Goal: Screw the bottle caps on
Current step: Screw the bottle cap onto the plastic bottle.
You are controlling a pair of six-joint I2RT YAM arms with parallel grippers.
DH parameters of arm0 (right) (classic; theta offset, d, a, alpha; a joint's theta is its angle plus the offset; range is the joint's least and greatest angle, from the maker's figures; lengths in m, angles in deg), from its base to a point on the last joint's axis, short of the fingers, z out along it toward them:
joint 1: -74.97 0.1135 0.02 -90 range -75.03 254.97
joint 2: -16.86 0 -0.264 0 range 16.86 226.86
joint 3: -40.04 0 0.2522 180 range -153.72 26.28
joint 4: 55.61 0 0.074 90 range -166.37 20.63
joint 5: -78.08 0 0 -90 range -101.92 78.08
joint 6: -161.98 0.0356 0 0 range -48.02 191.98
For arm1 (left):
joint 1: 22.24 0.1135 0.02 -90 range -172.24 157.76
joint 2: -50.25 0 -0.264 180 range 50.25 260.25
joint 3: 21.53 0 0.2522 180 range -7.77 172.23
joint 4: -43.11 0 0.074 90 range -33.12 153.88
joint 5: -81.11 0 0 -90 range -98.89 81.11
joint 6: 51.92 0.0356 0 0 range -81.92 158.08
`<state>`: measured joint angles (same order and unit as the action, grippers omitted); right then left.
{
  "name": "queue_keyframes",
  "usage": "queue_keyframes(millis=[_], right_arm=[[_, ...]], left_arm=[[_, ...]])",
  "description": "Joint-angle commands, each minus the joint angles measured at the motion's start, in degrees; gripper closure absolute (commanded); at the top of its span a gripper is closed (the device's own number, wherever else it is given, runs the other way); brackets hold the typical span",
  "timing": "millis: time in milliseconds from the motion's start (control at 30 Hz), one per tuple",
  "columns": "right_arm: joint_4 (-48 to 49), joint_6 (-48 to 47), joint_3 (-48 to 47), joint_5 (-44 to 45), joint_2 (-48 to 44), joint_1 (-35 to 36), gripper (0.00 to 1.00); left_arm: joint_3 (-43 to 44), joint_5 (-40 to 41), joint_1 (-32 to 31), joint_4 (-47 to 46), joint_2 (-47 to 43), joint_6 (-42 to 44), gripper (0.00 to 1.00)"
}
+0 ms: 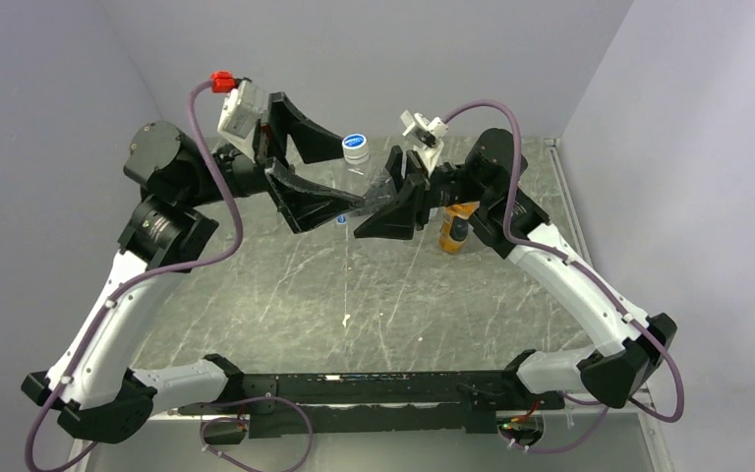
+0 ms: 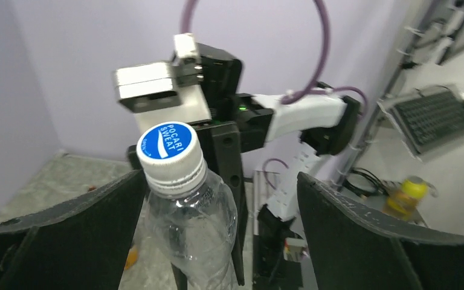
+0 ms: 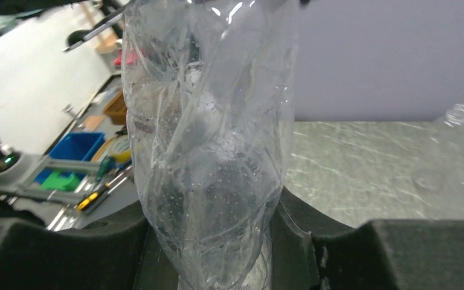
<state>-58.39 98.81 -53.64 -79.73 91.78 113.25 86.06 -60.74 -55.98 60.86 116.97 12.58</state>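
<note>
A clear bottle (image 1: pixel 359 182) is held up above the table, with a blue-topped bottle cap (image 1: pixel 356 145) sitting on its neck. My right gripper (image 1: pixel 390 205) is shut on the bottle's lower body (image 3: pixel 208 151), and its pads press in from both sides (image 3: pixel 211 241). My left gripper (image 1: pixel 339 169) stands open around the cap (image 2: pixel 170 151). The left finger (image 2: pixel 84 217) is close beside the cap, and a wide gap separates it from the right finger (image 2: pixel 362 235). An orange bottle (image 1: pixel 455 228) with a dark label stands on the table behind the right gripper.
The table (image 1: pixel 354 295) is grey marbled, with walls close on three sides. Small clear bottles (image 3: pixel 457 113) stand at the far right of the table in the right wrist view. The two arms' bases run along the near edge (image 1: pixel 374 388).
</note>
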Motion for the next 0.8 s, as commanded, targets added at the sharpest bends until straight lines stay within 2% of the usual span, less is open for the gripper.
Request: queue_keyframes(millis=[0,233,367,467,567,767], right_arm=[[-15.3,-12.6,-2.6,13.7,-3.3,-0.1,0.99],[-20.0,-15.3,-0.1,35.6,-5.0,1.1,0.98],[-21.9,-17.5,-0.9,49.7,-4.2,5.3,0.98],[-23.6,-19.3,-2.6,60.1,-2.6,9.3,0.99],[-24.3,-20.5,-4.2,66.5,-0.7,12.2,0.99],[-24.5,-19.8,-6.1,71.7,1.9,13.7,1.00]], left_arm=[[3.6,15.3,0.0,7.5,-4.1,7.7,0.00],[4.7,34.5,0.0,11.9,-4.2,10.1,0.00],[6.4,41.8,0.0,13.9,-1.8,9.8,0.06],[8.3,44.2,0.0,15.4,0.8,9.4,0.11],[10.5,48.0,0.0,17.9,3.7,8.9,0.18],[10.3,49.7,0.0,18.3,5.5,8.5,0.27]])
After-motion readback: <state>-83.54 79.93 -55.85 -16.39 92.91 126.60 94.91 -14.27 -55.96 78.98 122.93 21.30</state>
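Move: The left hand, wide open, has the white-and-blue cap between its finger lines, about 3 cm ahead, hardly to either side and 2 cm above its hand point. The clear bottle's body lies some 2 cm ahead, 2 cm right and 8 cm below that hand. The right hand already grips the bottle; from it the cap is about 2 cm ahead, 3 cm left and 12 cm up. Left hand, fingers narrowing, swings forward 15 cm, counter-clockwise; right carries the gripped bottle forward 11 cm and down, clockwise. ##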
